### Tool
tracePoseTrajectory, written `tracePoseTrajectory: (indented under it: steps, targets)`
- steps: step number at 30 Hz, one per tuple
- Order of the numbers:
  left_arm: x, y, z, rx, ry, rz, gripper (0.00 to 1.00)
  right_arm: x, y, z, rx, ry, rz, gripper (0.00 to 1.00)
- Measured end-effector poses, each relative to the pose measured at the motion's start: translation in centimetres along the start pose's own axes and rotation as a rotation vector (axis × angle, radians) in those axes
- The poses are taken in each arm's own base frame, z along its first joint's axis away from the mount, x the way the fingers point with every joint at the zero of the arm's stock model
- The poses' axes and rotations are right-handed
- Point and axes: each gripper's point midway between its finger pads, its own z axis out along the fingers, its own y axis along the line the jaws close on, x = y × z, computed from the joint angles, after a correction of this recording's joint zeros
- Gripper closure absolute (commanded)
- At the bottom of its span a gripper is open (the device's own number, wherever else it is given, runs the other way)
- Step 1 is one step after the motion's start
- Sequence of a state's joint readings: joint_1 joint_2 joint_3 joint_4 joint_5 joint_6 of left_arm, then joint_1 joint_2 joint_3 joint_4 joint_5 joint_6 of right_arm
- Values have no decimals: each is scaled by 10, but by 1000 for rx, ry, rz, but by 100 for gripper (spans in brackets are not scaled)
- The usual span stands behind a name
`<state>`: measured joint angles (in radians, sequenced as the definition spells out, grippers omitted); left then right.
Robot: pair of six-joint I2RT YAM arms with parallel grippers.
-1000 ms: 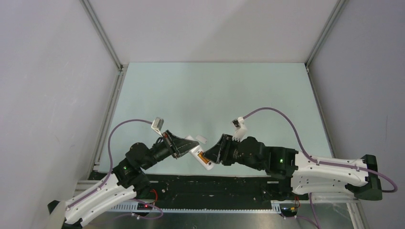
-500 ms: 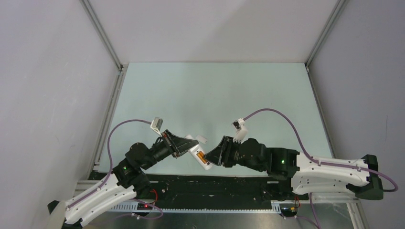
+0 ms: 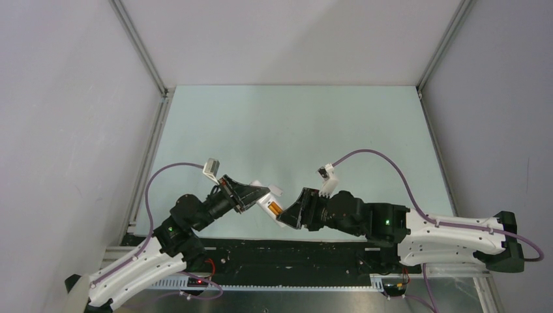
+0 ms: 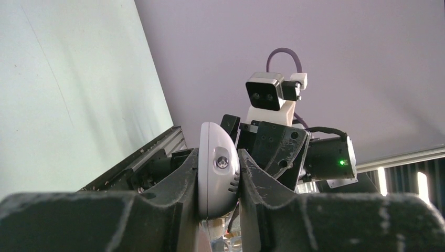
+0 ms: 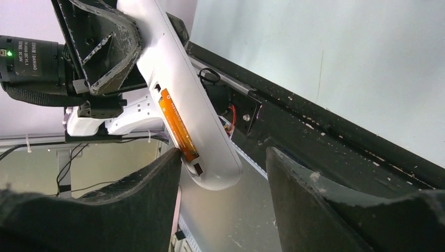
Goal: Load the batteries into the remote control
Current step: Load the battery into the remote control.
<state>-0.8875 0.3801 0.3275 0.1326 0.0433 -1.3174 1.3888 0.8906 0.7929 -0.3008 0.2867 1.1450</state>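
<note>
The remote control (image 3: 266, 207) is a slim white handset held in the air between the two arms, with my left gripper (image 3: 256, 194) shut on its upper end. In the left wrist view its rounded end (image 4: 216, 168) is pinched between both fingers. Its back faces the right wrist camera, and an orange battery (image 5: 177, 123) lies in the recess of the remote (image 5: 183, 79). My right gripper (image 5: 224, 153) stands open around the remote's lower end. Its left fingertip (image 5: 173, 160) is up against the edge beside the battery, and the right finger is apart. A second battery cannot be made out.
A small white piece (image 3: 276, 190) lies on the pale green table (image 3: 293, 124) just behind the remote. The black rail (image 3: 293, 251) at the near edge runs under both grippers. Grey walls close in the left, right and back sides.
The right gripper's jaws have spread wider. The left gripper has lifted the remote a little, so the orange battery sits higher in the top view.
</note>
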Motion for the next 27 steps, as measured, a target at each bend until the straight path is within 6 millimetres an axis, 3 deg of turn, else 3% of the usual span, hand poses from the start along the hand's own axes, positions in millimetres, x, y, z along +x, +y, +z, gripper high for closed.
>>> tracePoseTrajectory:
  steps: [11, 27]
  targets:
    - [-2, -3, 1, 11, -10, 0, 100, -8, 3, 2, -13, -40, -13, 34]
    - [-7, -6, 1, 20, -34, -1, 100, -15, 17, 9, -61, -74, 4, 65]
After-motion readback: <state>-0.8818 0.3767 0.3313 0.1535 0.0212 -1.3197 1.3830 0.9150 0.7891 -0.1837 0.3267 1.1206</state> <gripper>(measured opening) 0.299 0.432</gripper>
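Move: The battery in the open compartment of the remote lies about 3 cm ahead of the right hand, 2 cm to its left and some 2 cm above. The remote's free end is level ahead-wise, about 1 cm left and 1 cm up; the left gripper's tips on the other end sit about 8 cm ahead, 6 cm left and 3 cm up. From the left hand, the battery is roughly 5 cm back, 4 cm right and 1 cm lower. The right hand, with its upper finger already at the battery's near end, eases up by about 1.5 cm and also forward and left by roughly 1 cm each, bringing the remote's free end towards the middle between its fingers. Over the second half its fingers close by about a third of their gap, the upper one against the battery and the lower one coming in under the remote, to pinch the two together, while the left hand keeps its grip on the far end and rises by just under 1 cm. ##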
